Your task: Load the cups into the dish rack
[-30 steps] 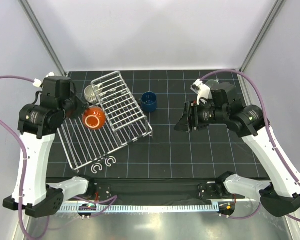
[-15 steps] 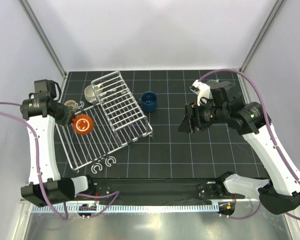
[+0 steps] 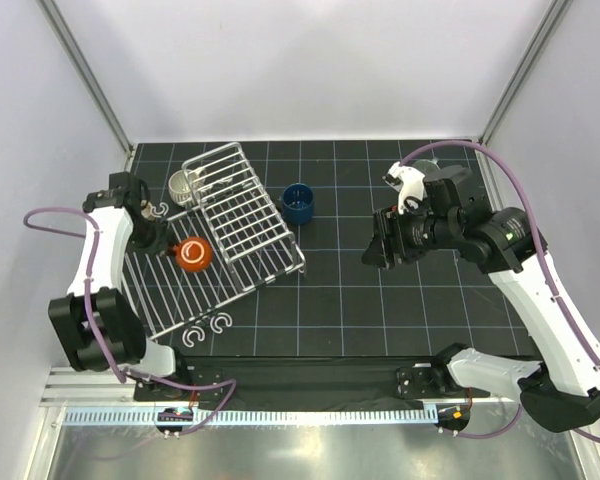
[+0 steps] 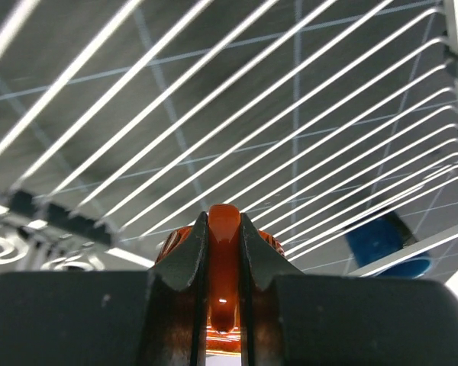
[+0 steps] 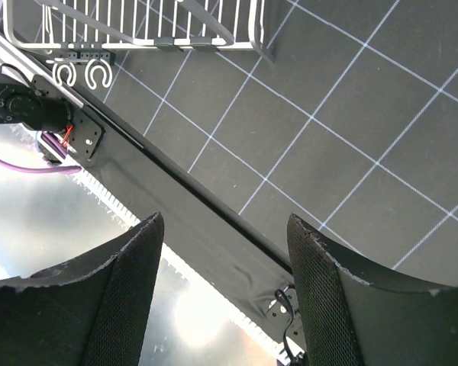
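My left gripper [image 3: 170, 244] is shut on the handle of the orange-red cup [image 3: 192, 253], which it holds over the flat slatted tray of the dish rack [image 3: 170, 300]. In the left wrist view the orange handle [image 4: 223, 252] fills the gap between the two black fingers, with the rack wires [image 4: 214, 130] just beyond. A dark blue cup [image 3: 299, 203] stands on the mat to the right of the raised basket [image 3: 242, 205]. At the basket's far left corner sits a speckled grey cup [image 3: 184, 185]. My right gripper [image 3: 378, 250] hangs open and holds nothing, right of the rack.
Two white C-shaped hooks [image 3: 206, 330] lie on the mat in front of the tray, and more hooks [image 3: 158, 210] lie at its far left. The right wrist view shows the rack's near corner [image 5: 137, 30], the hooks [image 5: 80, 73] and the table's front edge [image 5: 183, 206].
The left arm has come down toward the tray. The orange-red cup first went left, then came down and right over the tray. The right gripper drifted slightly right.
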`<act>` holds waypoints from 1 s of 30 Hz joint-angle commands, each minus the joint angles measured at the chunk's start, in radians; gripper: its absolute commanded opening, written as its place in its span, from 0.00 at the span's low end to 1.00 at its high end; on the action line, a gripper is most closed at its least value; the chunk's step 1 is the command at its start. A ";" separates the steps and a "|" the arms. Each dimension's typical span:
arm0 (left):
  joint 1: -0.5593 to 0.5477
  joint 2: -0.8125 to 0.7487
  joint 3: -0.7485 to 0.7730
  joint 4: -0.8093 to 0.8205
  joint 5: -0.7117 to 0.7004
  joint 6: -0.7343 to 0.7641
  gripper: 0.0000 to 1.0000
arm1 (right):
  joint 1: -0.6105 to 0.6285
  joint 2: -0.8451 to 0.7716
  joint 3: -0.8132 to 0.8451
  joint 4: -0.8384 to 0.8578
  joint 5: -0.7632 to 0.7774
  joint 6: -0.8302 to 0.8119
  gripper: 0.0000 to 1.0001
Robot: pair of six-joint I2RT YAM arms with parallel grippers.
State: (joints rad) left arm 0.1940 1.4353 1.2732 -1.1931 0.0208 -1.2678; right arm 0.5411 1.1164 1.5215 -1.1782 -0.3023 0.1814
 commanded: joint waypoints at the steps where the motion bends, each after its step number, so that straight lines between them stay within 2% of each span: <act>1: -0.019 0.023 0.012 0.102 0.067 -0.070 0.00 | 0.005 -0.023 0.008 -0.012 0.038 -0.014 0.67; 9: -0.086 0.161 0.008 0.130 0.134 -0.166 0.00 | 0.005 -0.007 0.014 -0.027 0.063 0.004 0.67; 16: -0.123 0.165 -0.058 0.210 0.174 -0.324 0.00 | 0.005 -0.013 0.016 -0.043 0.100 0.012 0.67; 22: -0.160 0.191 -0.005 0.138 0.114 -0.382 0.00 | 0.005 -0.004 0.019 -0.046 0.098 0.010 0.67; 30: -0.232 0.188 -0.043 0.208 0.080 -0.536 0.00 | 0.005 0.002 0.023 -0.047 0.091 0.007 0.67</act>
State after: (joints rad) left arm -0.0166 1.6260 1.2240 -1.0210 0.1081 -1.7130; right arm 0.5411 1.1187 1.5219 -1.2209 -0.2218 0.1875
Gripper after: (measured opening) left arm 0.121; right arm 0.669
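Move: The left hand holds the upside-down orange cup by its handle. The spot for it on the rack floor, under the raised shelf, lies about 13 cm to the right, 4 cm ahead and 8 cm lower. The cream cup stands roughly 15 cm straight ahead. The blue mug is some 11 cm ahead and 24 cm right; both sit about 10 cm lower. From the right hand that spot is about 14 cm ahead, 23 cm left and 23 cm below. Forward first, about 4 cm, then to the right and down, the left hand carries the orange cup in under the raised shelf of the dish rack; the sinking (some 5 cm) stops midway and the slide right goes on to about 7.5 cm. The fingers keep their pinch on the handle while the wrist tilts and turns slightly counter-clockwise, each some 10 degrees. ##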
